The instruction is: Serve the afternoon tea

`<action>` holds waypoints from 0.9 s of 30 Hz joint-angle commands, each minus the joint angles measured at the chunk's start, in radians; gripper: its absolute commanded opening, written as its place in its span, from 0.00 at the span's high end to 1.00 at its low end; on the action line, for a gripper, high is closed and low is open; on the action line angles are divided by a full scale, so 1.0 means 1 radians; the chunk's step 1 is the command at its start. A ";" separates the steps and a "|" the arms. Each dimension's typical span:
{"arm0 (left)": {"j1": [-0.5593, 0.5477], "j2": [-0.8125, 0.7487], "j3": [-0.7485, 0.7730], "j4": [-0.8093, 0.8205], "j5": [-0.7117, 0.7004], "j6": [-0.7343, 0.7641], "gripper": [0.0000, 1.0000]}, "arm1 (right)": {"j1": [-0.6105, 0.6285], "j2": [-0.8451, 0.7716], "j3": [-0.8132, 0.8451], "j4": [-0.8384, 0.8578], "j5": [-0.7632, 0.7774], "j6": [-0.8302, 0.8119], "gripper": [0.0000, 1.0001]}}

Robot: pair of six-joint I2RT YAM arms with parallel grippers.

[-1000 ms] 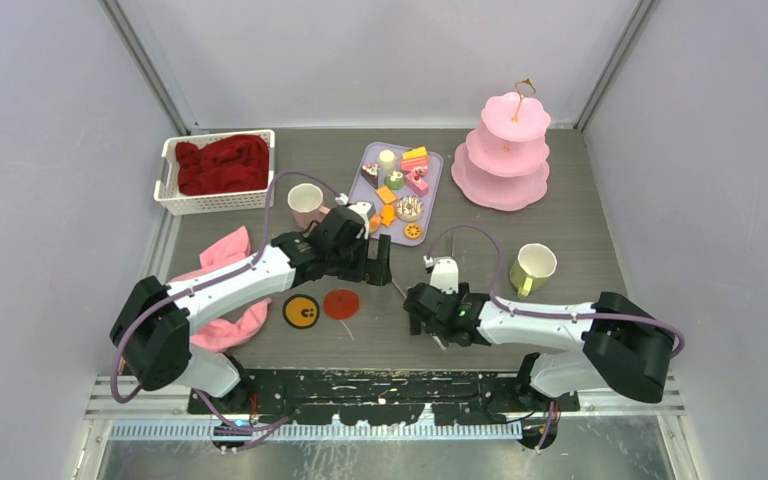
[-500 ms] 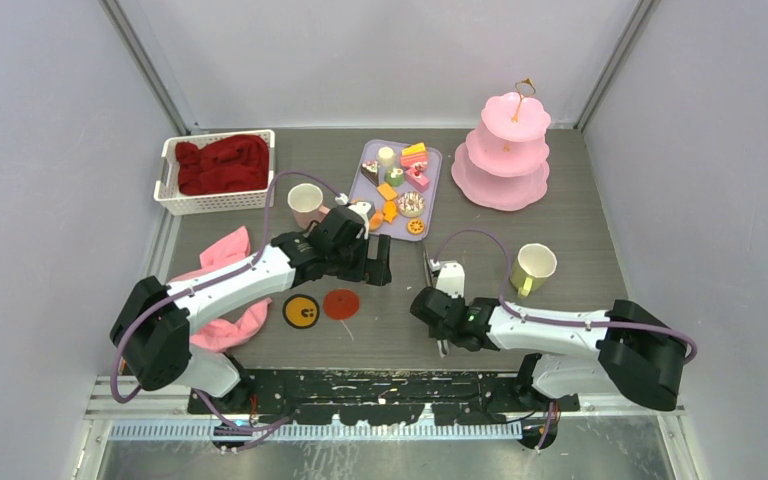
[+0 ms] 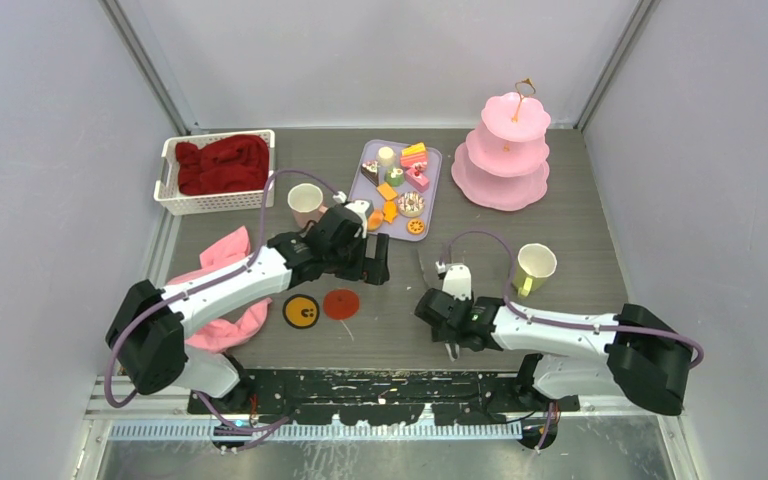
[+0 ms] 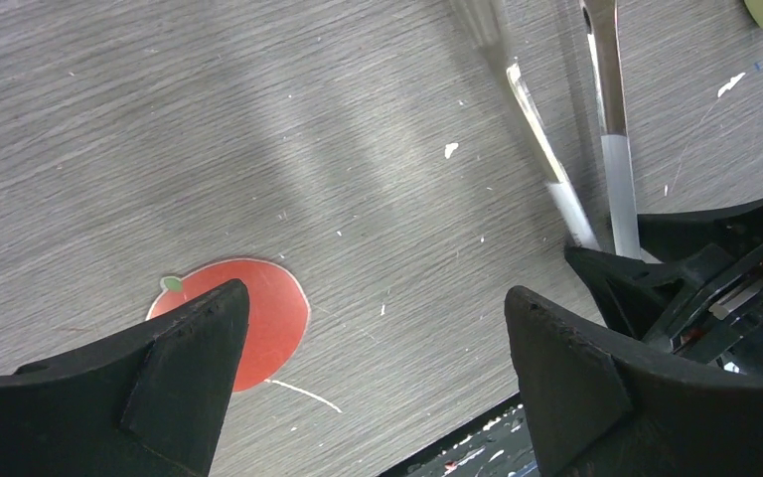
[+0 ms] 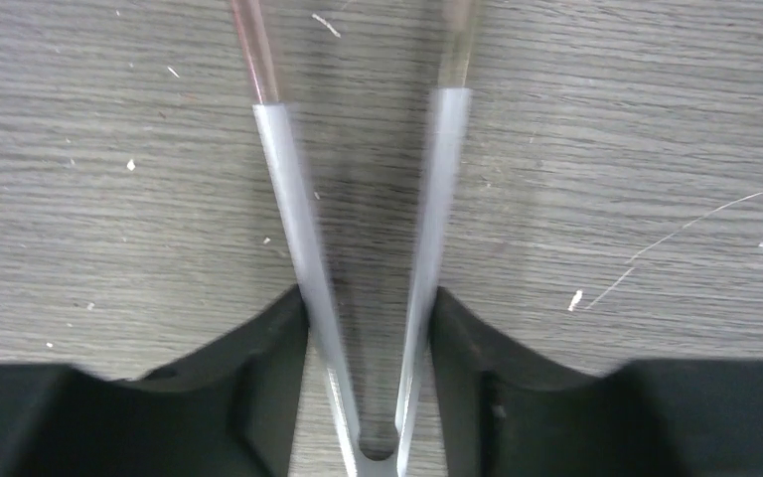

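Note:
Several toy cakes and fruit pieces (image 3: 406, 182) lie on a lilac tray (image 3: 434, 172) at the back. A cream mug (image 3: 305, 203) stands left of the tray and a yellow-green mug (image 3: 533, 267) stands to the right. My right gripper (image 3: 444, 298) (image 5: 368, 308) is shut on long metal tweezers (image 5: 283, 179) near their joined end, one finger on each arm, and the tips point away. The tweezers (image 4: 616, 149) also show in the left wrist view. My left gripper (image 3: 378, 264) (image 4: 373, 318) hangs open over bare table, holding nothing.
A pink three-tier stand (image 3: 505, 150) is at the back right. A white basket (image 3: 170, 190) with red cloth sits back left. A pink cloth (image 3: 225, 295) lies under the left arm. A black-and-yellow coaster (image 3: 302, 311) and a red apple coaster (image 3: 340, 303) (image 4: 258, 318) lie near the front.
My right gripper has closed on the tweezers and shifted slightly right. The left arm has barely moved.

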 commanded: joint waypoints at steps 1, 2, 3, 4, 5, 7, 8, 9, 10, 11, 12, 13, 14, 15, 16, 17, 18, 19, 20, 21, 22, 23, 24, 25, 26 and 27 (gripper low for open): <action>0.010 -0.049 0.019 -0.005 -0.029 0.023 0.01 | 0.002 -0.047 0.055 -0.046 0.055 -0.020 0.38; 0.013 -0.052 0.022 -0.008 -0.031 0.027 0.01 | 0.002 -0.058 0.060 -0.048 0.058 -0.027 0.32; 0.018 -0.057 0.026 -0.013 -0.033 0.032 0.01 | 0.002 -0.069 0.068 -0.052 0.067 -0.032 0.26; 0.021 -0.060 0.033 -0.018 -0.033 0.037 0.01 | 0.002 -0.078 0.079 -0.061 0.078 -0.035 0.21; 0.025 -0.066 0.036 -0.023 -0.034 0.041 0.01 | 0.002 -0.088 0.091 -0.073 0.088 -0.037 0.17; 0.030 -0.078 0.042 -0.029 -0.036 0.047 0.01 | 0.002 -0.098 0.116 -0.090 0.103 -0.040 0.09; 0.032 -0.087 0.042 -0.029 -0.035 0.050 0.01 | 0.002 -0.105 0.125 -0.094 0.111 -0.039 0.06; 0.033 -0.093 0.042 -0.029 -0.036 0.053 0.01 | 0.000 -0.113 0.133 -0.100 0.119 -0.030 0.03; 0.033 -0.098 0.042 -0.030 -0.036 0.055 0.01 | 0.001 -0.123 0.137 -0.101 0.125 -0.022 0.01; 0.033 -0.102 0.041 -0.029 -0.039 0.058 0.01 | 0.000 -0.130 0.141 -0.102 0.132 -0.015 0.00; 0.035 -0.105 0.041 -0.031 -0.041 0.058 0.01 | 0.000 -0.137 0.147 -0.109 0.142 -0.005 0.00; 0.035 -0.108 0.040 -0.030 -0.043 0.061 0.01 | 0.001 -0.143 0.152 -0.119 0.159 0.010 0.00; 0.035 -0.111 0.038 -0.028 -0.048 0.062 0.01 | 0.000 -0.147 0.155 -0.134 0.182 0.029 0.00; 0.034 -0.114 0.035 -0.027 -0.054 0.062 0.01 | 0.000 -0.153 0.158 -0.153 0.206 0.058 0.00; 0.035 -0.117 0.032 -0.023 -0.058 0.062 0.01 | 0.001 -0.160 0.158 -0.171 0.229 0.081 0.00; 0.036 -0.120 0.027 -0.019 -0.062 0.066 0.01 | 0.001 -0.168 0.156 -0.177 0.241 0.096 0.00; 0.037 -0.121 0.024 -0.014 -0.057 0.071 0.01 | 0.000 -0.177 0.153 -0.176 0.250 0.099 0.00; 0.037 -0.124 0.022 -0.010 -0.053 0.075 0.01 | 0.000 -0.183 0.146 -0.171 0.251 0.100 0.00; 0.037 -0.125 0.021 -0.007 -0.050 0.079 0.01 | 0.001 -0.190 0.141 -0.163 0.249 0.098 0.00; 0.037 -0.126 0.021 -0.005 -0.046 0.082 0.01 | 0.001 -0.194 0.133 -0.143 0.243 0.086 0.00; 0.036 -0.127 0.022 -0.004 -0.044 0.085 0.01 | 0.001 -0.196 0.124 -0.125 0.239 0.076 0.00; 0.036 -0.128 0.021 -0.003 -0.044 0.087 0.01 | 0.001 -0.194 0.114 -0.107 0.236 0.072 0.00; 0.036 -0.128 0.021 0.000 -0.045 0.088 0.01 | 0.001 -0.188 0.103 -0.084 0.228 0.057 0.00; 0.035 -0.128 0.018 0.004 -0.045 0.088 0.01 | 0.001 -0.176 0.092 -0.055 0.211 0.027 0.00; 0.036 -0.128 0.015 0.008 -0.044 0.088 0.01 | 0.000 -0.158 0.090 -0.039 0.195 -0.005 0.00; 0.036 -0.128 0.013 0.010 -0.044 0.088 0.01 | 0.000 -0.133 0.098 -0.047 0.195 -0.005 0.00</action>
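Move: The right hand is low over the white handles of the two forks, one finger at each outer side. The forks' middles lie some 6 cm ahead, level sideways, about 1 cm below. From this hand the green mug stands about 12 cm ahead and 18 cm right; the red disc lies 6 cm ahead and 22 cm left. From the left hand the forks lie roughly 4 cm back, 15 cm right and 12 cm below. Spread the right fingers from under half open to fully wide, so they come free of the fork handles, and lift the hand about 7 cm off the table, easing some 3 cm forward over the forks and tipping the fingertips up and forward by a dozen degrees. Meanwhile raise the open, empty left hand about 3 cm and draw it 2 cm left, away from the forks. ##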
